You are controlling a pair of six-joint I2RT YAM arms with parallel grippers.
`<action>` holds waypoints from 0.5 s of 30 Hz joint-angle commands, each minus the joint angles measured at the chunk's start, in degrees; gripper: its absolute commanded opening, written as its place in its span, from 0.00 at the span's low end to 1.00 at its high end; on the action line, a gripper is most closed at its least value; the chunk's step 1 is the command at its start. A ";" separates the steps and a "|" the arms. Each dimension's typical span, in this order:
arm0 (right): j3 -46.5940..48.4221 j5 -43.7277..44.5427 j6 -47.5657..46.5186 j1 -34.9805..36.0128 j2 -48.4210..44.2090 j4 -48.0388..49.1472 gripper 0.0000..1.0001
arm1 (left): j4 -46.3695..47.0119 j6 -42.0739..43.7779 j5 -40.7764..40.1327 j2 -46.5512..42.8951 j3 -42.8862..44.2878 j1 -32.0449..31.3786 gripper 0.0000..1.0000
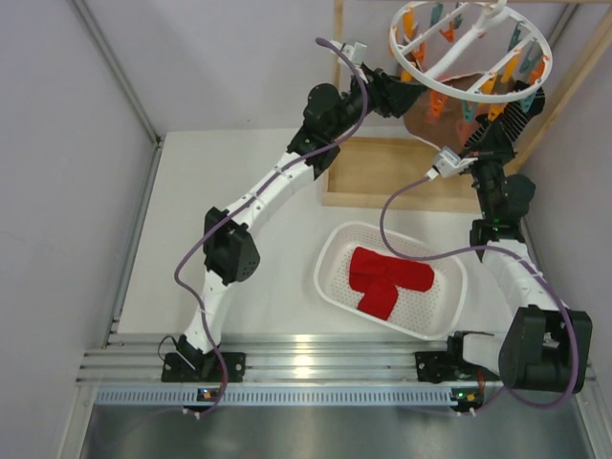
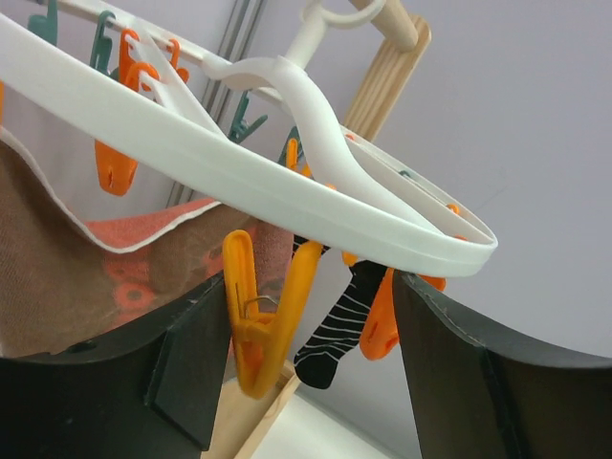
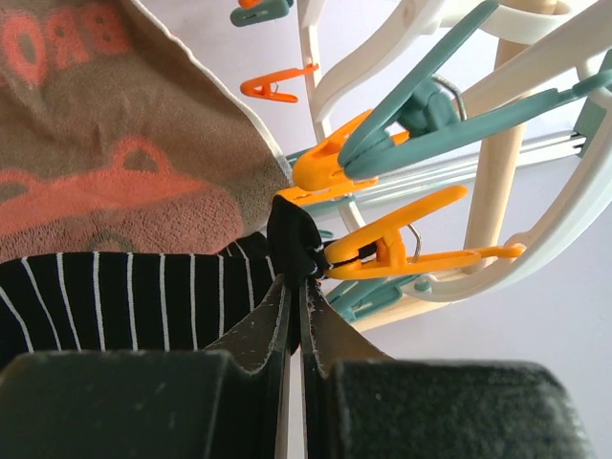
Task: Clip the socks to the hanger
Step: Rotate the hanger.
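The white ring hanger point(image 1: 469, 48) hangs at the top right with orange and teal clips. My right gripper point(image 3: 295, 287) is shut on the edge of a black striped sock point(image 3: 134, 296), and an orange clip point(image 3: 402, 253) bites that same edge. My left gripper point(image 2: 306, 382) is open under the ring point(image 2: 287, 182), with a dangling orange clip point(image 2: 263, 320) between its fingers point(image 2: 191, 363). A black striped sock point(image 2: 335, 330) hangs behind it; I cannot tell whether it is the same sock. Two red socks point(image 1: 387, 277) lie in the basket.
The white perforated basket point(image 1: 335, 258) sits between the two arms. A wooden frame point(image 1: 373, 177) lies behind it, and wooden posts point(image 1: 338, 57) hold the hanger. A larger salmon-and-brown cloth point(image 1: 430, 120) hangs from the ring between my two grippers.
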 commanded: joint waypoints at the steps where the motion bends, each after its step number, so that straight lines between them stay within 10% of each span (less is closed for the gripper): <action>1: 0.66 -1.30 0.92 -0.76 -2.26 0.44 0.00 | 5.42 -0.31 -1.71 0.80 4.07 -0.04 0.70; 15: 0.48 -1.47 1.00 -1.11 -2.70 -0.43 0.00 | 7.00 -0.75 -4.17 3.09 6.36 0.04 0.38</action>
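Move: The yellow clip on the hanger's near-left rim is just off the left hand's open fingertips, about 2 cm ahead and 1 cm to the right, at their height, with the white rim some 4 cm above the clip. An orange clip farther along the rim sits roughly 7 cm to this hand's right and 2 cm back. From the right hand, the yellow clip lies about 8 cm ahead, 16 cm left and 6 cm higher. The yellow clip is brought between the left hand's fingertips as that hand eases forward about 1.5 cm under the rim, with a small rise and dip on the way. Its fingers then close from wide to a little under half open, coming onto the clip's two sides. The right hand stays put, still shut on the black striped sock's cuff beside its clip. ##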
